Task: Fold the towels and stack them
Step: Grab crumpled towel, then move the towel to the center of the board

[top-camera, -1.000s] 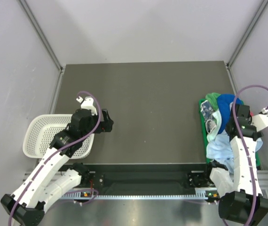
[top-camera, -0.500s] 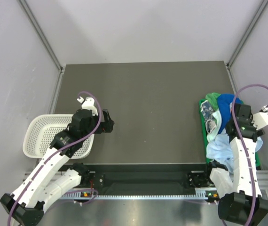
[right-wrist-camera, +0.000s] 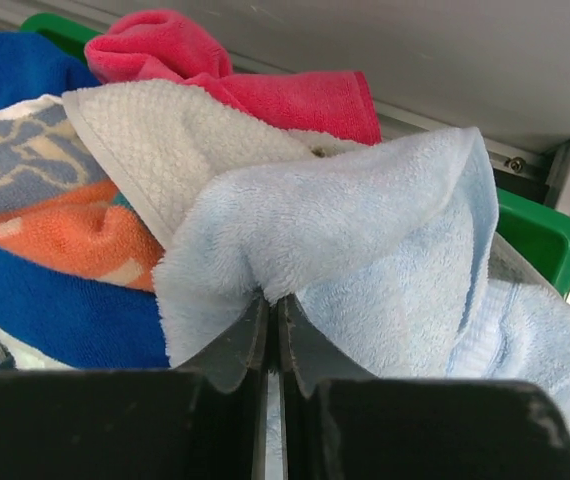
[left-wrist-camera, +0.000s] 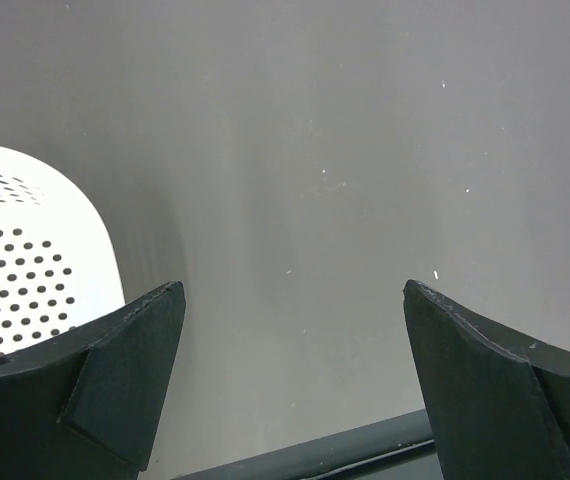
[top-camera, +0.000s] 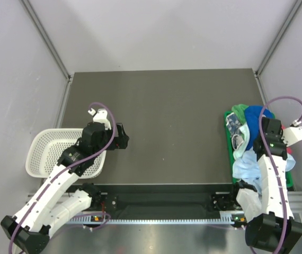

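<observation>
The towels lie heaped in a green tray [top-camera: 228, 153] at the table's right edge. Uppermost in the right wrist view is a pale blue towel [right-wrist-camera: 365, 230], and my right gripper [right-wrist-camera: 274, 300] is shut on a pinched fold of it. Round it lie a pink towel [right-wrist-camera: 265, 80], a whitish towel [right-wrist-camera: 175, 140], a teal-and-orange printed towel [right-wrist-camera: 55, 200] and a royal blue towel [right-wrist-camera: 55, 310]. From above, the right arm covers part of the pile [top-camera: 245, 168]. My left gripper [left-wrist-camera: 295, 290] hangs wide open over bare table, holding nothing.
A white mesh basket [top-camera: 45, 153] sits at the table's near left corner, just left of the left gripper [top-camera: 123, 136]. The tray's green rim [right-wrist-camera: 535, 230] shows behind the towels. Grey walls and metal frame posts enclose the dark table [top-camera: 167, 116].
The right gripper's jaws have closed on a fold of the pale blue towel, and its wrist has shifted slightly. The left arm has barely moved.
</observation>
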Robot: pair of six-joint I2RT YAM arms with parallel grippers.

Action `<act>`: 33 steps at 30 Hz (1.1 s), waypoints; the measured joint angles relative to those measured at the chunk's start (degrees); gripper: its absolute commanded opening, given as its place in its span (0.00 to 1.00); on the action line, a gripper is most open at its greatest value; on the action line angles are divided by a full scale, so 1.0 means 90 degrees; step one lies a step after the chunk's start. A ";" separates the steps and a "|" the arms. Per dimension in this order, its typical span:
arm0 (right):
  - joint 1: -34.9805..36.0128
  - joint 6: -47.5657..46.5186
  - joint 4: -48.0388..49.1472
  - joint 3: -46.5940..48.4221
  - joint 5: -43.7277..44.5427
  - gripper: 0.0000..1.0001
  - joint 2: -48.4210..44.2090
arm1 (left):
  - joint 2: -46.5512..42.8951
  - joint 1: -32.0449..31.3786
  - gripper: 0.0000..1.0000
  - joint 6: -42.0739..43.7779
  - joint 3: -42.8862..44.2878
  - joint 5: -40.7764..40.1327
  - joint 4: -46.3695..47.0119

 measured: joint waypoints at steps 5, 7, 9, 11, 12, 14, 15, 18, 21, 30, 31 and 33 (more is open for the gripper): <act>-0.0012 -0.0180 -0.0080 0.0284 -0.0223 0.00 -0.0136 | -0.0012 0.0000 0.95 0.0000 0.0000 -0.0002 0.0000; -0.0017 -0.0299 -0.0131 0.0619 -0.0449 0.00 -0.0168 | -0.0015 0.0000 0.95 0.0000 0.0000 -0.0002 0.0000; -0.0027 -0.0440 -0.0165 0.1107 -0.0787 0.00 -0.0148 | -0.0012 0.0000 0.95 0.0000 0.0000 -0.0007 0.0000; -0.0024 -0.0546 -0.0199 0.1710 -0.1175 0.00 -0.0051 | -0.0012 0.0000 0.95 0.0000 0.0000 -0.0027 0.0000; -0.0019 -0.0607 -0.0199 0.2113 -0.1443 0.00 0.0083 | -0.0012 0.0000 0.95 -0.0002 0.0000 -0.0036 0.0000; 0.0075 -0.0665 -0.0168 0.2715 -0.1792 0.00 0.0311 | -0.0012 0.0000 0.95 -0.0002 0.0000 -0.0068 0.0000; 0.0197 -0.0687 -0.0107 0.3036 -0.1894 0.00 0.0469 | -0.0015 0.0000 0.95 -0.0002 0.0000 -0.0090 0.0000; 0.0986 -0.0721 -0.0073 0.4027 -0.2030 0.00 0.1076 | -0.0015 0.0000 0.95 -0.0005 0.0000 -0.0165 -0.0002; 0.2157 -0.0772 -0.0073 0.5141 -0.2016 0.00 0.1928 | -0.0010 0.0000 0.95 -0.0022 0.0000 -0.0245 -0.0002; 0.4014 -0.1013 -0.0187 0.9199 -0.1991 0.00 0.5248 | 0.0461 0.0015 0.96 -0.0221 0.0107 -0.0736 -0.0158; 0.4119 -0.1035 -0.0238 0.9491 -0.1999 0.00 0.5518 | 0.0522 0.0024 0.96 -0.0260 0.0155 -0.0780 -0.0170; 0.4296 -0.1035 -0.0221 0.9646 -0.2067 0.00 0.5785 | 0.0673 0.0063 0.95 -0.0338 0.0335 -0.0860 -0.0231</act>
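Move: Shut on the light blue towel, whose bulk spreads some 6 cm back and 5 cm left of the right hand, it has the table's bare middle about 13 cm ahead, 42 cm left and 15 cm below. The blue towel lies roughly 11 cm ahead and 7 cm left, the red towel about 5 cm ahead and 5 cm right. From the left hand the table's middle is some 9 cm ahead, 17 cm right, 18 cm below. Pulling the pinched light blue towel up out of the bin, the right hand rises first, then sweeps left and forward over the open table, some 30 cm each way, fast. The wrist swings nearly 60 degrees counter-clockwise and the fingers tip up by about 30, staying shut. The left hand, wide open, drifts a couple of centimetres forward and left. ##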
